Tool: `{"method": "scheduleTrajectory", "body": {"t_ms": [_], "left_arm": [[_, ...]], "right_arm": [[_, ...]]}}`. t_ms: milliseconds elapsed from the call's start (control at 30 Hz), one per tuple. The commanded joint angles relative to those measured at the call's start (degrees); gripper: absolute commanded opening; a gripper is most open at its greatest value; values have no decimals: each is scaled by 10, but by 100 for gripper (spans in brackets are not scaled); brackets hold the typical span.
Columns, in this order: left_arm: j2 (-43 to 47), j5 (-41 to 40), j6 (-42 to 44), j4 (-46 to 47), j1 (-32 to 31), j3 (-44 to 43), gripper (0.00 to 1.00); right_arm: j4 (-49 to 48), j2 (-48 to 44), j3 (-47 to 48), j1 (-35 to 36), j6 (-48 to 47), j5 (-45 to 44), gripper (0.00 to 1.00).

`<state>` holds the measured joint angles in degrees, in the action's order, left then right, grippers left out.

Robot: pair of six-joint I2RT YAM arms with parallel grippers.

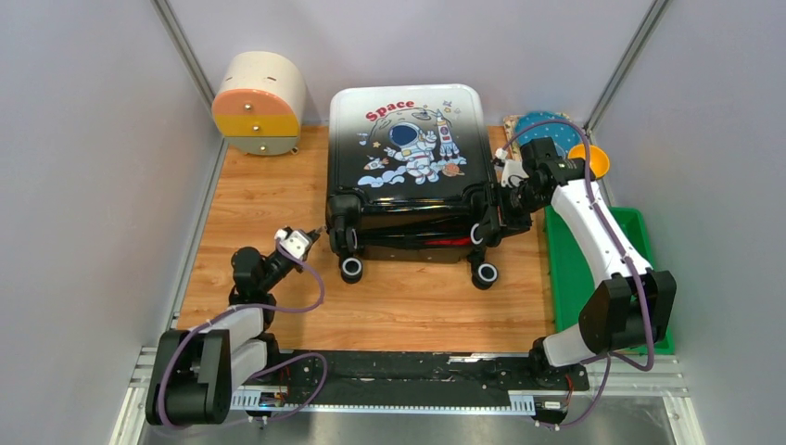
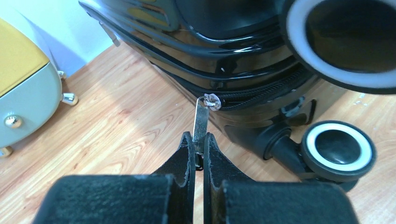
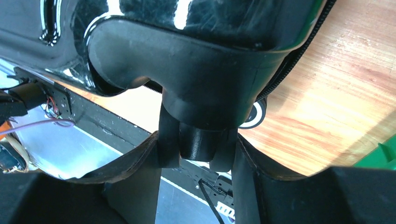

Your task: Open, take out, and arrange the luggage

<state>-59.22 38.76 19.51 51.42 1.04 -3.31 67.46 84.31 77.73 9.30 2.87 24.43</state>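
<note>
The luggage (image 1: 408, 148) lies flat at the back of the wooden table, astronaut side up, its black wheels (image 1: 352, 270) toward me. My left gripper (image 1: 318, 233) sits at the case's near left corner. In the left wrist view it (image 2: 199, 140) is shut on the metal zipper pull (image 2: 201, 116), which hangs from the black zip line (image 2: 261, 93). My right gripper (image 1: 491, 222) is at the near right corner. In the right wrist view its jaws (image 3: 198, 149) are closed on the black wheel leg (image 3: 201, 137) under the wheel housing (image 3: 187, 70).
A round cream box with orange and yellow drawers (image 1: 259, 102) stands at the back left. A green tray (image 1: 593, 269) lies along the right side, with a blue dish (image 1: 542, 125) and an orange bowl (image 1: 593, 159) behind it. Grey walls close in on three sides.
</note>
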Motion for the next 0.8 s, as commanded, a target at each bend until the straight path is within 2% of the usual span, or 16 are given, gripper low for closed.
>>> {"method": "scheduleTrajectory", "body": {"t_ms": [0,233,600,767], "left_arm": [[-55,-44,24,75,23,-59,0],[-209,-70,-17,127,24,-177,0],[-383,-70,-72,156,24,-345,0],[-426,-84,-105,154,23,-405,0]], "right_arm": [[83,-14,21,-15,-103,16,0],[82,-16,-7,-27,-129,18,0],[88,-12,-25,-48,-149,18,0],[92,-6,-14,-51,-151,19,0]]}}
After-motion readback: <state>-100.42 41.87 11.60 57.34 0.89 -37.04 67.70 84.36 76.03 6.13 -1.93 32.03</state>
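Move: The suitcase's zip slider, whose pull the left hand already pinches, sits about 2 cm ahead and 2 cm right of that hand, level with it. The near-left upper caster is some 3 cm back, 8 cm right and 4 cm above; the lower one about 9 cm back, 9 cm right and 6 cm below. The right hand's fingers already clasp the near-right upper caster's arm, at its hand point; the lower right caster lies roughly 8 cm back, 1 cm left and 12 cm below. The zip pull, still pinched in the left fingers, is drawn steadily forward about 15 cm around the suitcase's near-left corner and along its left side, almost level, edging slightly right late on as the wrist tips down and rolls about 5 degrees each. The caster arm stays clasped in the right hand, which holds its place and leans about 5 degrees. ##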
